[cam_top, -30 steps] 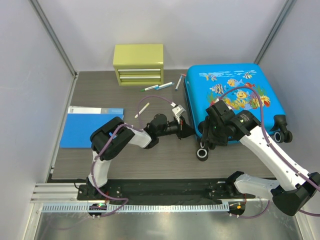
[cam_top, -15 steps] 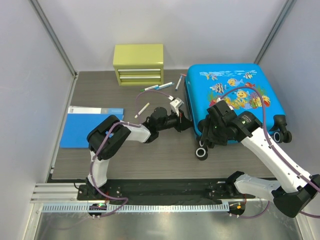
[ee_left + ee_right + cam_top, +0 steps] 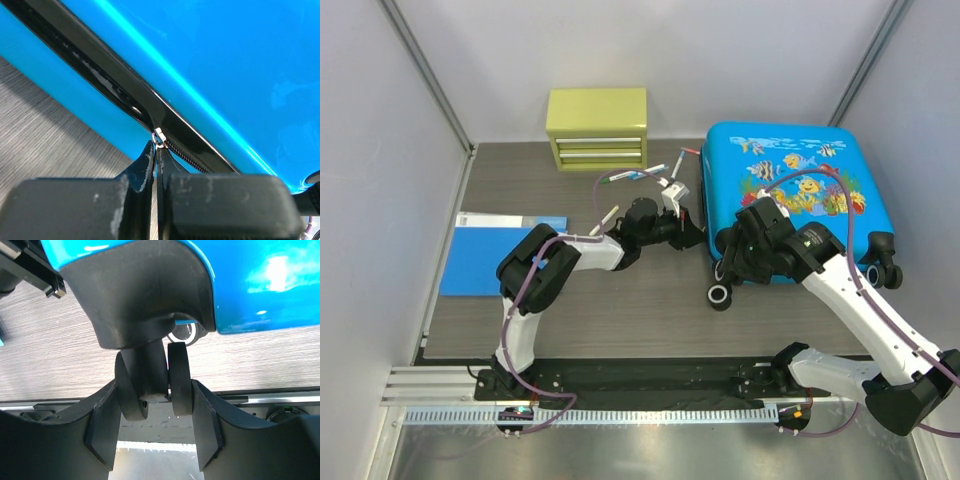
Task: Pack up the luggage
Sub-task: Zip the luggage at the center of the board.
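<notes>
The luggage [image 3: 790,190], a bright-blue fish-print suitcase, lies closed at the right of the table. My left gripper [image 3: 692,232] is at its left side edge, shut on the zipper pull [image 3: 159,138] where it meets the black zipper track [image 3: 100,75]. Only the silver ring shows above the fingertips [image 3: 146,156]. My right gripper [image 3: 724,282] is at the near-left corner, shut on the black twin wheel [image 3: 152,382]. That wheel sits between its fingers [image 3: 106,425], under the black corner housing [image 3: 135,295].
A yellow-green drawer box [image 3: 597,128] stands at the back. A flat blue folder [image 3: 490,255] lies at the left. Pens [image 3: 640,173] and a white marker [image 3: 609,217] lie between the box and the suitcase. More wheels [image 3: 892,270] stick out at the suitcase's right.
The suitcase has shifted away from the arms and slightly right. My left gripper has moved farther back along its left edge, still pinching the pull. The right gripper followed with the wheel.
</notes>
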Controlling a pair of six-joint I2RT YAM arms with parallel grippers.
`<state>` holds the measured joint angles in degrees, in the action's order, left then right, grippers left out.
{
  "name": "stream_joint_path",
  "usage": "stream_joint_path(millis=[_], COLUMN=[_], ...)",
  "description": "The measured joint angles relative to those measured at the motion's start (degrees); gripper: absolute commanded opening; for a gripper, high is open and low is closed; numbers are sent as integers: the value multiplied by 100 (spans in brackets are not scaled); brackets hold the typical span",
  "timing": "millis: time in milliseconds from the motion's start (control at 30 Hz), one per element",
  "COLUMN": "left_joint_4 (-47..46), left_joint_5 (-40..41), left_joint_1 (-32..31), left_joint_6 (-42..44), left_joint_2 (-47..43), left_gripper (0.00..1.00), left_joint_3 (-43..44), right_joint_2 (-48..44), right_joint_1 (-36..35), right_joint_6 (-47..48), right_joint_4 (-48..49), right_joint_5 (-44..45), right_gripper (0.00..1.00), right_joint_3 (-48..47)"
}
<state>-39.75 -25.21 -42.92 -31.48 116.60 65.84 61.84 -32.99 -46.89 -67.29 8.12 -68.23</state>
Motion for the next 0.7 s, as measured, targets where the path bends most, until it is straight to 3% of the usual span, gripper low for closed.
stream_joint_path(millis=[233,467,700], left_joint_4=[319,1082,1386], left_joint_5=[-33,35,713], left_joint_1=[46,153,446], left_joint_6=[-2,-55,-109], left_joint_2=[92,387,527], left_gripper=[0,0,0], left_joint_3=[260,1064,1449], right_joint_2=[2,7,-13], right_joint_1=[0,9,-105], right_joint_6=[90,177,476], right_joint_4=[39,138,-756], right_joint_5=[-37,-85,-691], right_gripper=[1,1,1], right_joint_3=[0,2,-15])
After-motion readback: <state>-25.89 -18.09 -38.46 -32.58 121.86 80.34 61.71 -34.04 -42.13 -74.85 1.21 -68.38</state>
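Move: The left fingers already pinch the zip pull on the suitcase's left side; the seam's far left corner lies about 22 cm ahead, nearly straight. The suitcase's near left wheel is some 14 cm behind that hand, 4 cm to its right and 5 cm lower; the marker pens are roughly 17 cm ahead, 13 cm left, 9 cm down. The wheel mount is in the right hand's grip, and the zip pull lies about 8 cm ahead of that hand, 5 cm left and 7 cm down. Still pinching the zip pull, the left hand tugs it forward along the suitcase's side towards the far corner, gathering speed over about 8 cm, and late on swings some 10 degrees counter-clockwise. The right hand, which holds the wheel mount at first, stays nearly put, then jerks back about 4 cm towards the base; its fingers come off the mount and snap shut, empty. ##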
